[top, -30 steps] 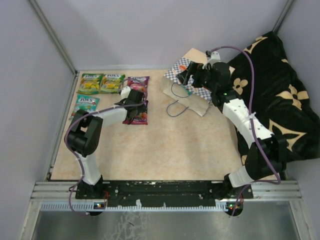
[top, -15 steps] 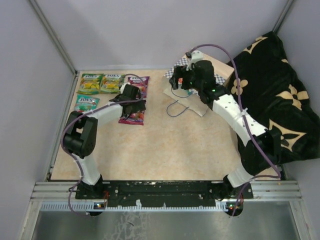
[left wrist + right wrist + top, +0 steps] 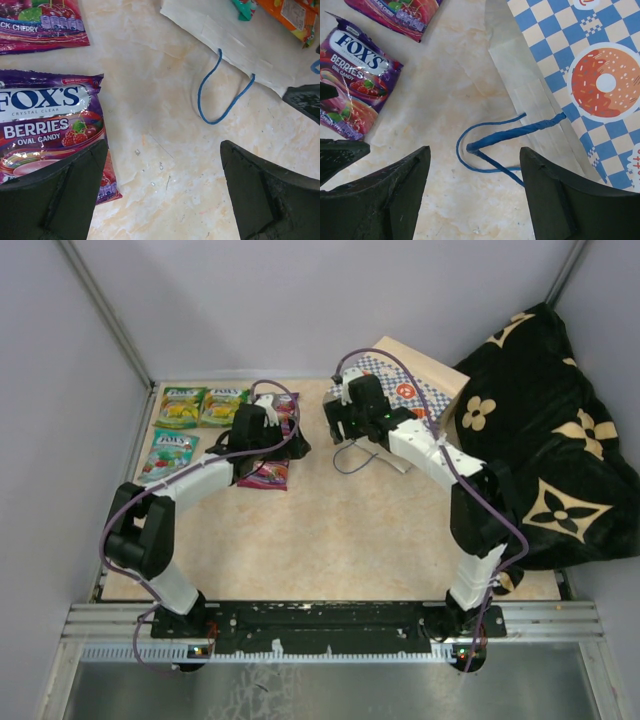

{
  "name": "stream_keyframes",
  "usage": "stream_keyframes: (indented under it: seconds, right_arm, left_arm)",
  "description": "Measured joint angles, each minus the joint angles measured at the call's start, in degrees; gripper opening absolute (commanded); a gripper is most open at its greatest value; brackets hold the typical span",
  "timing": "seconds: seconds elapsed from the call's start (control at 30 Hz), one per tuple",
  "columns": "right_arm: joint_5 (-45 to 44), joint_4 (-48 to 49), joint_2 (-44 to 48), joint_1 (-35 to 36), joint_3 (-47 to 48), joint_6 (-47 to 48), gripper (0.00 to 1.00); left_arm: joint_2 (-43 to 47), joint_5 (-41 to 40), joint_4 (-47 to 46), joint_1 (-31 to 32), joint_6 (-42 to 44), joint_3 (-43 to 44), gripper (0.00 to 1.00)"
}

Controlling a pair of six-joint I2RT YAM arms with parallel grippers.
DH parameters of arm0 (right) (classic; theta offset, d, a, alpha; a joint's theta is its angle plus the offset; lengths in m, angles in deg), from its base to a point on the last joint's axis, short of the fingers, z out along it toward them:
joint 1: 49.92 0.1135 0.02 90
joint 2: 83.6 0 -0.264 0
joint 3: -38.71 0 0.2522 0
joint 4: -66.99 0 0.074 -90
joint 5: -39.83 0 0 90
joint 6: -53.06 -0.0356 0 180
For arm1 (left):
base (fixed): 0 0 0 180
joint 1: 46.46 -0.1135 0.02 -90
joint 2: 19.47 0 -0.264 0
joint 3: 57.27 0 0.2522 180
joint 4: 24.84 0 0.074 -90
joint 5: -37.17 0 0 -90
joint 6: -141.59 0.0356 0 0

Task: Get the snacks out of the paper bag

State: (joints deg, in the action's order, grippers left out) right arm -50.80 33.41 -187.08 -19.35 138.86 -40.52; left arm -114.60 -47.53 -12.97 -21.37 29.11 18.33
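Note:
The paper bag [image 3: 410,390] lies on its side at the back, its blue cord handles [image 3: 510,142] trailing onto the table. An orange snack pouch [image 3: 295,15] and a teal one [image 3: 244,7] show at its mouth. A purple FOX'S berries pouch [image 3: 45,125] and a cherry pouch [image 3: 40,22] lie left of the bag; two green pouches [image 3: 200,406] and a teal one [image 3: 168,450] lie further left. My right gripper [image 3: 475,195] hovers open just short of the handles, holding nothing. My left gripper [image 3: 162,190] is open over bare table beside the berries pouch.
A black cloth with tan flowers [image 3: 550,440] is heaped along the right side behind the bag. Grey walls [image 3: 70,390] close in the table at the left and back. The two grippers hang close together, the right one's finger [image 3: 306,100] showing in the left wrist view.
The right arm swung left off the top of the bag down to its handles, and its jaws narrowed a little. The left gripper shifted right, off the berries pouch.

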Motion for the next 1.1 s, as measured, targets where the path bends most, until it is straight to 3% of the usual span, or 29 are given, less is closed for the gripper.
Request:
stream_keyframes:
  seconds: [0.1, 0.13, 0.17, 0.23, 0.33, 0.57, 0.77, 0.93, 1.1]
  right_arm:
    - [-1.2, -0.2, -1.7, 0.0, 1.1, 0.5, 0.71]
    - [-1.5, -0.1, -2.3, 0.0, 1.8, 0.6, 0.64]
    - [-1.7, 0.0, -3.1, 0.0, 2.7, 0.8, 0.55]
    - [-1.9, 0.1, -4.7, 0.0, 4.6, 1.3, 0.29]
    - [-1.4, 0.3, -5.5, 0.0, 5.3, 1.6, 0.0]
    - [3.3, 1.7, -3.1, -1.6, 2.6, 0.7, 0.0]
    - [7.6, 2.7, 4.5, -5.0, -0.2, -1.6, 0.0]
    - [8.8, 5.0, 11.3, -6.9, -0.2, -4.7, 0.0]
    - [10.1, 7.5, 14.6, -7.0, -1.4, -8.4, 0.0]
  left_arm:
    - [0.0, 1.7, -0.6, 0.0, 0.3, -0.1, 1.0]
    - [0.0, 2.2, -0.9, 0.0, 0.4, -0.1, 1.0]
    - [0.0, 2.7, -1.2, 0.0, 0.5, -0.1, 1.0]
    - [0.0, 3.6, -2.3, 0.0, 0.5, -0.4, 1.0]
    - [-0.2, 6.1, -5.2, 0.0, 0.5, -1.7, 1.0]
    - [-5.4, 16.3, -19.8, -0.1, -1.3, -4.1, 1.0]
    - [-17.9, 25.4, -38.4, 0.5, -11.0, -1.0, 1.0]
    - [-26.5, 25.4, -49.3, 2.8, -20.5, 5.0, 1.0]
    - [-31.3, 19.5, -59.8, 7.0, -28.4, 8.6, 0.99]
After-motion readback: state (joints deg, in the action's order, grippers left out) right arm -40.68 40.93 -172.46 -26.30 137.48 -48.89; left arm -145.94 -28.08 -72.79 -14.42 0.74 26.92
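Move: Barely 2 cm ahead of the right fingers and a touch below them hangs the bag's upper blue handle; the paper bag's middle is about 8 cm farther out than this hand, 14 cm to its right and 10 cm below. The orange packet in its mouth lies some 20 cm right of the left hand, 7 cm ahead and 8 cm down; the berries packet is about 8 cm left of the left hand, 3 cm back, 10 cm down. Reaching about 2.5 cm forward, the right hand shuts its open fingers on the upper blue handle, then hauls it up some 15 cm, drifting a little back and right. The left hand, fingers wide open, swings about 17 cm right and slightly forward towards the bag mouth, its left side rolling down some 40 degrees as it turns clockwise. ##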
